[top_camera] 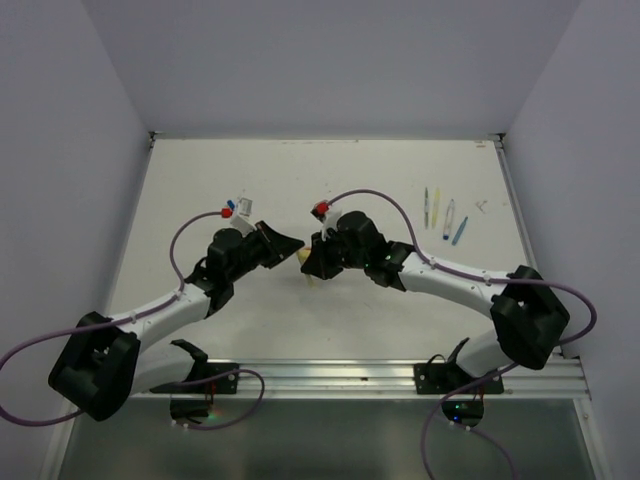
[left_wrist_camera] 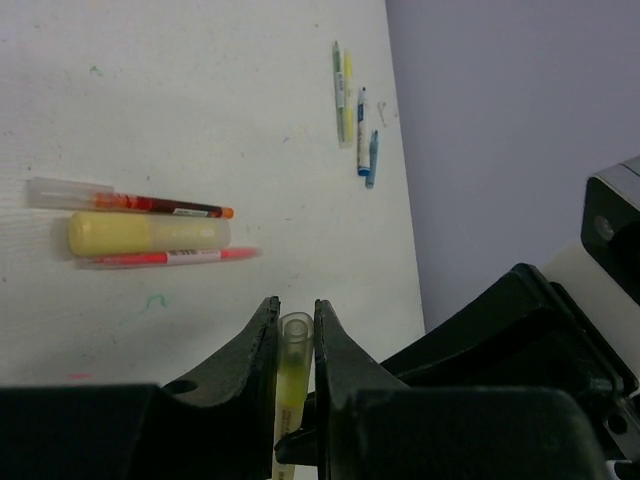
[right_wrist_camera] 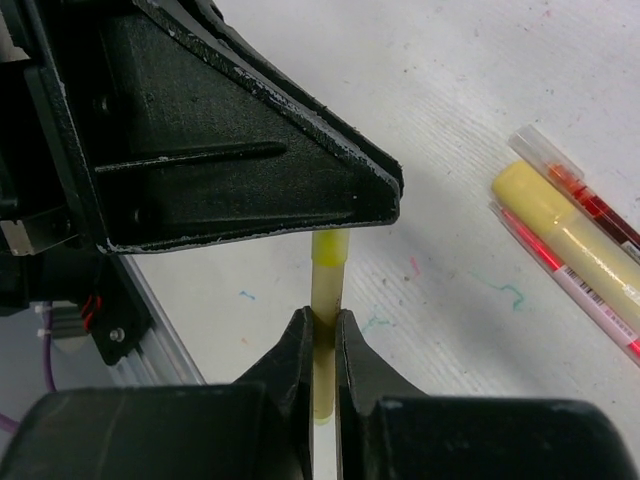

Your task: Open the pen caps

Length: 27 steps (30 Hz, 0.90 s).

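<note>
Both grippers meet over the table's middle and hold one pale yellow pen between them. My left gripper [top_camera: 296, 247] [left_wrist_camera: 294, 308] is shut on its translucent pale yellow cap [left_wrist_camera: 294, 335], which still covers the yellow-green tip. My right gripper [top_camera: 312, 262] [right_wrist_camera: 320, 318] is shut on the pen's body [right_wrist_camera: 328, 285], just below the left gripper's fingers [right_wrist_camera: 300, 190]. A thick yellow marker [left_wrist_camera: 150, 232] [right_wrist_camera: 570, 235] lies between a dark red pen [left_wrist_camera: 150, 203] and a pink-red pen [left_wrist_camera: 170, 257] on the table beneath.
Several thin pens lie in a group at the far right: yellow-green [top_camera: 427, 205], yellow [top_camera: 435, 207], blue-and-white [top_camera: 448, 220] and blue [top_camera: 460, 230]. The purple side wall [left_wrist_camera: 500, 120] stands just beyond them. A metal rail [top_camera: 380, 372] runs along the near edge.
</note>
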{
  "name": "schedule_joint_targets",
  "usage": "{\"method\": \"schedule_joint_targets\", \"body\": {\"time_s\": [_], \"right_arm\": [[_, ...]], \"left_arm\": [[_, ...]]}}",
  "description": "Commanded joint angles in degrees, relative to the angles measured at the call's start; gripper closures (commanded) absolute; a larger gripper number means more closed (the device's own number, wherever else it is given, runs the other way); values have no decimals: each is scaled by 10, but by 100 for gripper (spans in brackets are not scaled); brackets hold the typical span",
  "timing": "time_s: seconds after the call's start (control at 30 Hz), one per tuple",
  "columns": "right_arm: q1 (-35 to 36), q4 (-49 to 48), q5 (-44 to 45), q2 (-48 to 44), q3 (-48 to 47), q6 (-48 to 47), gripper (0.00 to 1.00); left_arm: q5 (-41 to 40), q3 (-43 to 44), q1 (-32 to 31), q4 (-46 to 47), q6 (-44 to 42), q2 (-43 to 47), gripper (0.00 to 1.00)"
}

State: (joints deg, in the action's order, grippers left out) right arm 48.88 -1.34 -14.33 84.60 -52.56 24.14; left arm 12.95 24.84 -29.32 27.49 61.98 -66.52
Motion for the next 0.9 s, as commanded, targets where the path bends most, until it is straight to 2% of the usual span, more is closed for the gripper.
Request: {"method": "schedule_joint_targets", "body": {"time_s": [0.0,0.17,0.2,0.3,0.47,0.57,0.6,0.73,0.83,0.87], "right_arm": [[33,8,47,20,-19,-21,100],[102,69,205,23,-26,-52,100],[110,85,242,24,-24,-50,100],[132,102,278,31,-16,-44,100],[147,117,294,26,-8,-45,100],[147,139,295,23,-9,-49,100],[147,145,296,25,-14,-52,100],[142,151,327,3,-9,-33,100],[105,175,321,-17,-18,-30,100],[73,188,311,-24,-21,-30,100]], "left_arm": [[-1,49,-7,12,40,14,100],[-103,140,-6,-141,-33,2,100],[-123,173,-6,-160,-54,-3,100],[-170,188,5,-162,-65,-9,100],[-203,238,22,-198,-89,-23,100],[-202,256,30,-199,-123,-17,100],[-197,266,32,-201,-158,-17,100],[-235,309,39,-305,-215,-19,100],[-235,295,51,-349,-245,-26,100],[-230,288,56,-363,-258,-30,100]]}}
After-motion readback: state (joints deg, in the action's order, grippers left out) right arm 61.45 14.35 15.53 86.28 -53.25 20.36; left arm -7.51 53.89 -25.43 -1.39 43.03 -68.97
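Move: The raised yellow pen is already pinched by both hands; its middle lies about 3 cm back and 2 cm below the left hand at the cap, and 1 cm ahead and 1 cm above the right hand on the barrel. On the table some 15 cm below the left hand, the thick highlighter lies 9 cm ahead, 4 cm right; the orange pen 12 ahead, 5 right; the pink pen 7 ahead, 6 right. Both still gripping, the left pulls the cap forward and up about 14 cm, the right draws the barrel down-right. ##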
